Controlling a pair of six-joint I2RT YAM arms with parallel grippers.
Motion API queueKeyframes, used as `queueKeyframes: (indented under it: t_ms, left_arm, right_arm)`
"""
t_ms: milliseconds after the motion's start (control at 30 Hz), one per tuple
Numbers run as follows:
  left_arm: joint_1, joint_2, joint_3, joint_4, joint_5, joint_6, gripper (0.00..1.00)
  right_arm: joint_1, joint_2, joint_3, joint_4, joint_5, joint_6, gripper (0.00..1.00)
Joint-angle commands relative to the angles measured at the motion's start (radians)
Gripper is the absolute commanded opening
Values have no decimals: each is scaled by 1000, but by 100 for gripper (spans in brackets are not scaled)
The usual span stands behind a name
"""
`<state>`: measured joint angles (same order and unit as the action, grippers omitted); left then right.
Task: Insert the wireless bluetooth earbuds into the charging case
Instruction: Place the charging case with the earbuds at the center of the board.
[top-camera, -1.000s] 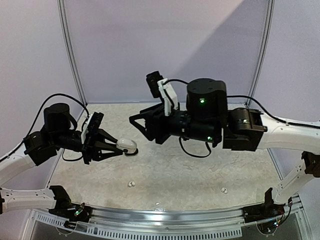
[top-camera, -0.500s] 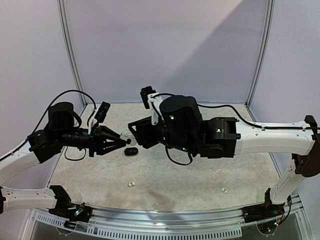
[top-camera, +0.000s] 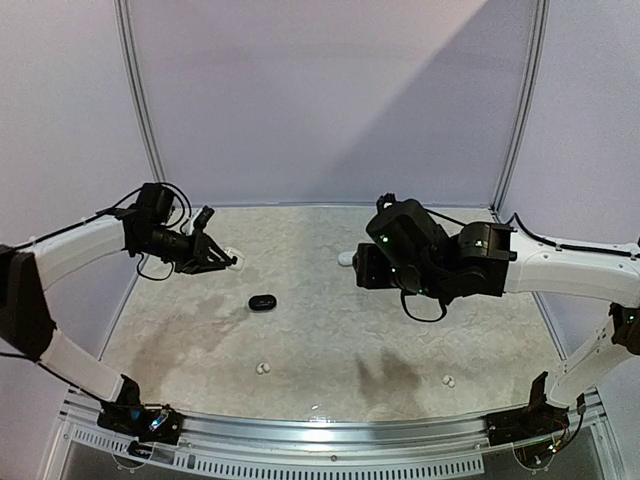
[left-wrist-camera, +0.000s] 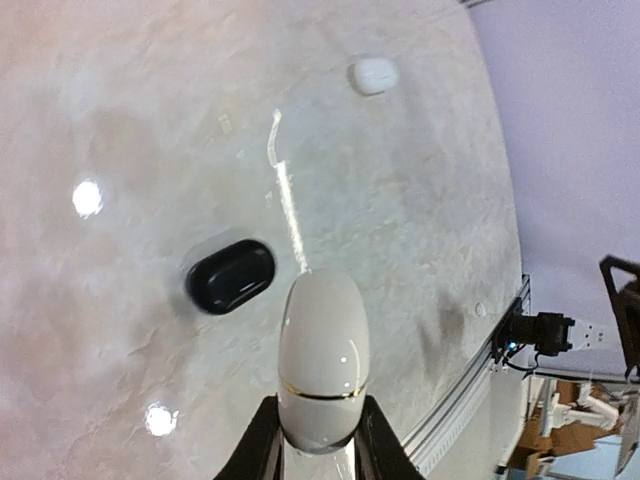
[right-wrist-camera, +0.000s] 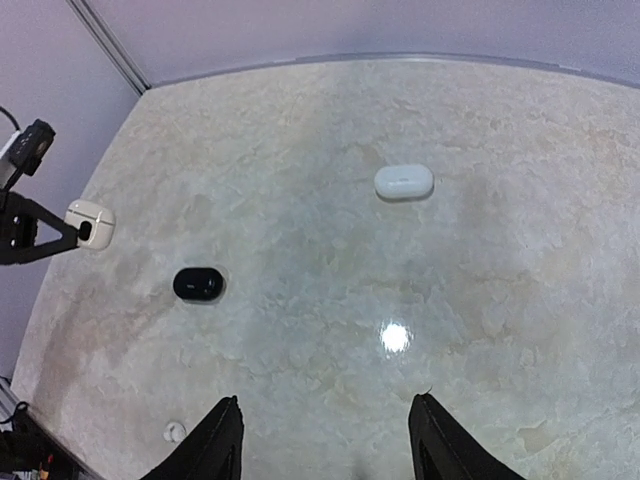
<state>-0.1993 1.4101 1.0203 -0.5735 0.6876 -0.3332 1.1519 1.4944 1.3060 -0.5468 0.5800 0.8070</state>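
Observation:
My left gripper (top-camera: 222, 262) is shut on a closed white charging case (left-wrist-camera: 322, 350), which it holds above the table's left side and which sticks out past the fingertips. A closed black case (top-camera: 263, 302) lies on the table below and to the right of it. Another closed white case (right-wrist-camera: 404, 182) lies further back, near the centre. My right gripper (right-wrist-camera: 328, 450) hangs open above the table's middle with nothing between its fingers. One tiny white earbud (top-camera: 263, 368) lies near the front at the centre. A second white earbud (top-camera: 448, 381) lies near the front right.
The pale marbled table (top-camera: 330, 340) ends at a metal rail (top-camera: 330, 430) along the front. Lilac walls with upright poles (top-camera: 140, 100) close in the back and sides. My right arm's bulk (top-camera: 440, 260) hangs over the right half of the table.
My left arm has pulled back to the left with the white case in its grip. My right arm has drawn away to the right and its jaws have widened.

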Motion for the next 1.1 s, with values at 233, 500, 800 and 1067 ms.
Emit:
queueKeyframes:
  t_ms: [233,500,800,1067]
  left_arm:
    - [120,423,84,-25,-60,-39,0]
    - [141,499,-4,80,-52,-117,28]
    - [141,386,-20,-3,-120,-165,94]
    - [137,274,122,-266,-240,-67,99]
  right_arm:
    - [-1,24,-40,-97,-67,91,59]
    - [0,45,-27,-115,-83,118,60]
    - [-83,66,10,-70,-224,2,73]
    - [-387,275,278,-129,-667,-511,96]
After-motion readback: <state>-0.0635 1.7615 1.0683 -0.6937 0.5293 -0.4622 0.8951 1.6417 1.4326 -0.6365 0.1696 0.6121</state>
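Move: The left hand holds the white charging case about 15 cm above its bare landing spot, 2 cm farther out and 2 cm left. The black case lies 1 cm back and 6 cm right of this hand; the flat white case 12 cm ahead, 29 cm right; loose white earbuds 17 cm back, 8 cm right, all equally low. From the right hand the spot is 8 cm ahead, 30 cm left and 23 cm down. Left lowers the case some 14 cm, opens and backs off left; right sinks 5 cm, then moves forward. ##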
